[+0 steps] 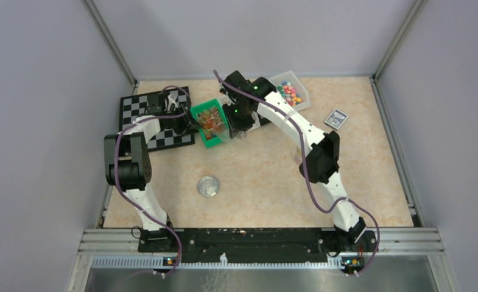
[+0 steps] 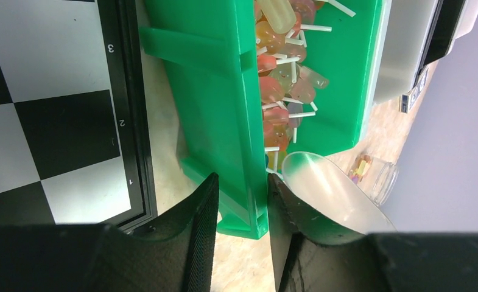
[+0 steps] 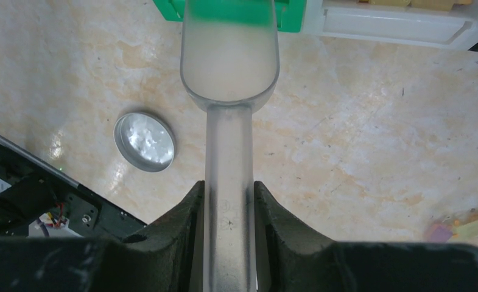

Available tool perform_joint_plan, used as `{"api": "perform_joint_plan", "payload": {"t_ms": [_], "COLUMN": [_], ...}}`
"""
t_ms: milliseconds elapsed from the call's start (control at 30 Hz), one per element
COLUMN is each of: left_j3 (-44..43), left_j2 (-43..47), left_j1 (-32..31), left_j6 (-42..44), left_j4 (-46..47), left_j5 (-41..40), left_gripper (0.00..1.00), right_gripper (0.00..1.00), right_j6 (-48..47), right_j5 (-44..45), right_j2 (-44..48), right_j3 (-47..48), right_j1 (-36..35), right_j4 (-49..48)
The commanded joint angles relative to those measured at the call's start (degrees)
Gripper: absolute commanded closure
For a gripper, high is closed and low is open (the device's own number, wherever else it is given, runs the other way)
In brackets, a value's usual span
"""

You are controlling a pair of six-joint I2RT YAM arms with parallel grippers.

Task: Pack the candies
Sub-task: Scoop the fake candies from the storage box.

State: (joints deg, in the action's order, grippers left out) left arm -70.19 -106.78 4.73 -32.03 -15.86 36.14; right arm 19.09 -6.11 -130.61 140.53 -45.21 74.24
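Note:
The candies (image 1: pixel 290 92) are tiny multicoloured sweets lying in a clear bin (image 1: pixel 302 97) at the back. A few more candies (image 2: pixel 361 167) sit in a small clear jar (image 2: pixel 382 179) under my right arm. My right gripper (image 3: pixel 229 188) is shut on the handle of the clear scoop (image 3: pixel 230 55). The scoop's bowl is empty and reaches toward the green bin's near end. My left gripper (image 2: pixel 242 182) straddles the green bin's side wall (image 2: pixel 224 121), its fingers part open around it. My right gripper (image 1: pixel 239 118) hangs just right of that bin and my left gripper (image 1: pixel 186 123) just left of it.
Lollipops (image 2: pixel 285 79) with white sticks fill the green bin. A checkerboard (image 1: pixel 154 112) lies left of it, under my left arm. A round silver lid (image 1: pixel 208 186) rests mid-table. A small card-like box (image 1: pixel 336 118) lies at the right.

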Motion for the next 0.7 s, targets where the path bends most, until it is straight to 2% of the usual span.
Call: {"api": "perform_joint_plan", "payload": {"t_ms": [0,367,667], "left_j3": [-0.39,0.32,0.8], "left_j2": [-1.34,-0.87,-0.27], "left_j1": [0.25,-0.69,-1.88], "left_j6": [0.61,0.48,0.92], "left_j4": [0.42,1.0,1.06], "left_j5": [-0.26,0.59,0.84], "left_gripper": [0.6,0.61,0.65], "right_gripper": [1.0,1.0,1.0], "right_j6": [-0.71,2.15,6.04], "right_j5": [-0.12,-2.55,-4.09], "right_j2": [-3.77,-8.69,-9.66], "right_j3": [5.82,7.63,6.18], "right_j1": [-0.32,1.17,2.4], "right_j4": [1.79,-3.44,-11.81]}}
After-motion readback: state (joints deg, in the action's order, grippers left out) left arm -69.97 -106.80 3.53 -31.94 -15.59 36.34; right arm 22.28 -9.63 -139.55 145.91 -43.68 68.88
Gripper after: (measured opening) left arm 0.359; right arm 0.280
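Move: The right hand holds the scoop, and the candies it is taken to, in the green box, lie about 10 cm to its left, 3 cm ahead and 12 cm below. The white gummy box is some 7 cm straight ahead of this hand, the black box about 11 cm ahead and 10 cm right, and the metal lid roughly 19 cm back and 10 cm left. From the left hand, straddling the green box's left rim, the candies are about 3 cm ahead, 4 cm right and 4 cm below. Downward first, then forward and to the left as well, the right hand drives the scoop into the green box, sinking about 4 cm and going some 3 cm each forward and left, with only a slight wrist tilt. It keeps its grip on the handle while the blade comes in among the candies. The left hand stays astride the rim, creeping about 1 cm right. ##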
